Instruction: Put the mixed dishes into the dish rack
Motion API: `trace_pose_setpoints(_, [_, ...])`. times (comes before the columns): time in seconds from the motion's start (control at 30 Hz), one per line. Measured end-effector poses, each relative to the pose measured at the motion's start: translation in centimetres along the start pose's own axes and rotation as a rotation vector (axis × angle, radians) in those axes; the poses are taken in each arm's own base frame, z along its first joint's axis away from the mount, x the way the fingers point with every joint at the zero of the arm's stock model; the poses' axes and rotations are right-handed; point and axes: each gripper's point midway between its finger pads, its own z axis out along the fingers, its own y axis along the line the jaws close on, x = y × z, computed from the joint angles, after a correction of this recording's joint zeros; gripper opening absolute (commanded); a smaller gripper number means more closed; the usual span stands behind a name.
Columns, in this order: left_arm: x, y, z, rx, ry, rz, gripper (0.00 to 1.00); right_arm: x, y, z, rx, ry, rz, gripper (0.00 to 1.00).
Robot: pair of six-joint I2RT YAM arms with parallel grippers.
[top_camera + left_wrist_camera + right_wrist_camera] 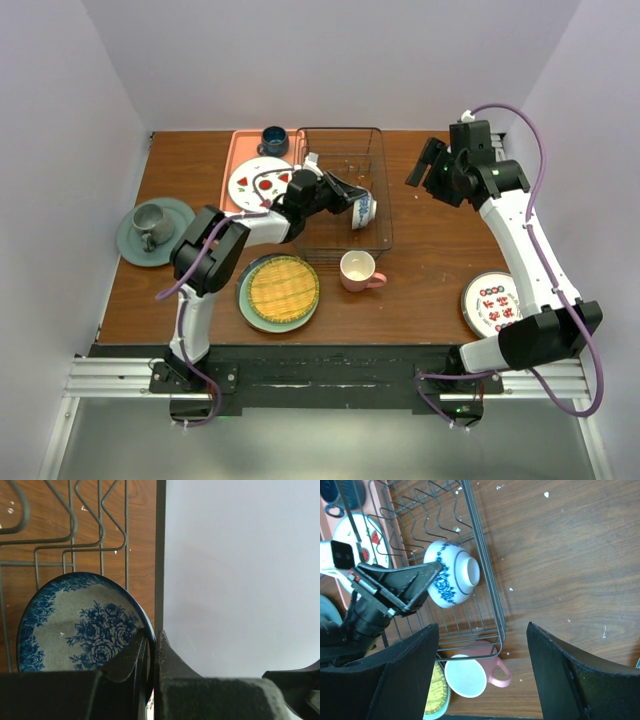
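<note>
My left gripper (pixel 347 200) is shut on the rim of the small blue-and-white bowl (pixel 363 211), holding it on its side inside the dish rack (pixel 345 130) near the right wall. In the left wrist view the bowl (pixel 75 625) is pinched between my fingertips (pixel 152 640) inside the rack. The right wrist view shows the bowl (pixel 451 580) in the rack (pixel 485 560). My right gripper (pixel 425 165) hangs open and empty to the right of the rack. The pink mug (pixel 357 270) stands upright in front of the rack.
A yellow plate (pixel 283 288) lies on a teal-grey plate (pixel 246 305) at the front. A pink tray (pixel 236 160) holds a white plate with red marks (pixel 255 182) and a dark cup (pixel 273 140). Another teal plate (pixel 180 215) carries a grey cup at left. A white plate (pixel 493 303) lies right.
</note>
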Motion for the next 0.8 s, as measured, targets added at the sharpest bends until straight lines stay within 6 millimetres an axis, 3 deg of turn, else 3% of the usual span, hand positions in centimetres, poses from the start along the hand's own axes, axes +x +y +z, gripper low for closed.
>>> trace_pose_setpoints(0.23, [-0.1, 0.8, -1.5, -0.002, -0.033, -0.080, 0.32, 1.0, -0.3, 0.6, 0.003, 0.033, -0.004, 0.75])
trace_pose_setpoints(0.33, [0.1, 1.5, -2.0, -0.024, -0.037, -0.099, 0.36, 1.2, -0.3, 0.8, 0.001, 0.042, -0.005, 0.75])
trace_pose_setpoints(0.53, [-0.3, 2.0, -2.8, -0.081, -0.063, -0.114, 0.35, 1.3, -0.4, 1.1, 0.003, 0.043, -0.003, 0.75])
trace_pose_setpoints(0.8, [-1.1, 3.2, -3.9, -0.205, -0.086, -0.085, 0.50, 1.5, -0.5, 1.3, 0.002, 0.046, -0.002, 0.75])
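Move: The left hand already holds the blue-patterned bowl by its rim in the dish rack; the bowl's middle lies about 4 cm back, 2 cm right and 3 cm below that hand. The rack's middle is some 4 cm left, level fore-and-aft and 9 cm down. The pink cup stands about 17 cm back, straight behind and 9 cm lower; the watermelon plate is some 25 cm left, 3 cm ahead, 11 cm down. From the right hand the bowl is about 13 cm left, 4 cm ahead, 16 cm down. The left hand eases its pinch on the bowl's rim, opening the fingers from nearly shut to a little under half while it travels about 4.5 cm left towards the watermelon plate and sinks some 2 cm, drawing back slightly early on. The wrist turns roughly 15 degrees, swinging the fingers counter-clockwise and dipping their tips, and the fingers end astride the bowl's wall with one inside and the other still against the outside, while the open right hand sinks about 2 cm beyond the rack's right side. ##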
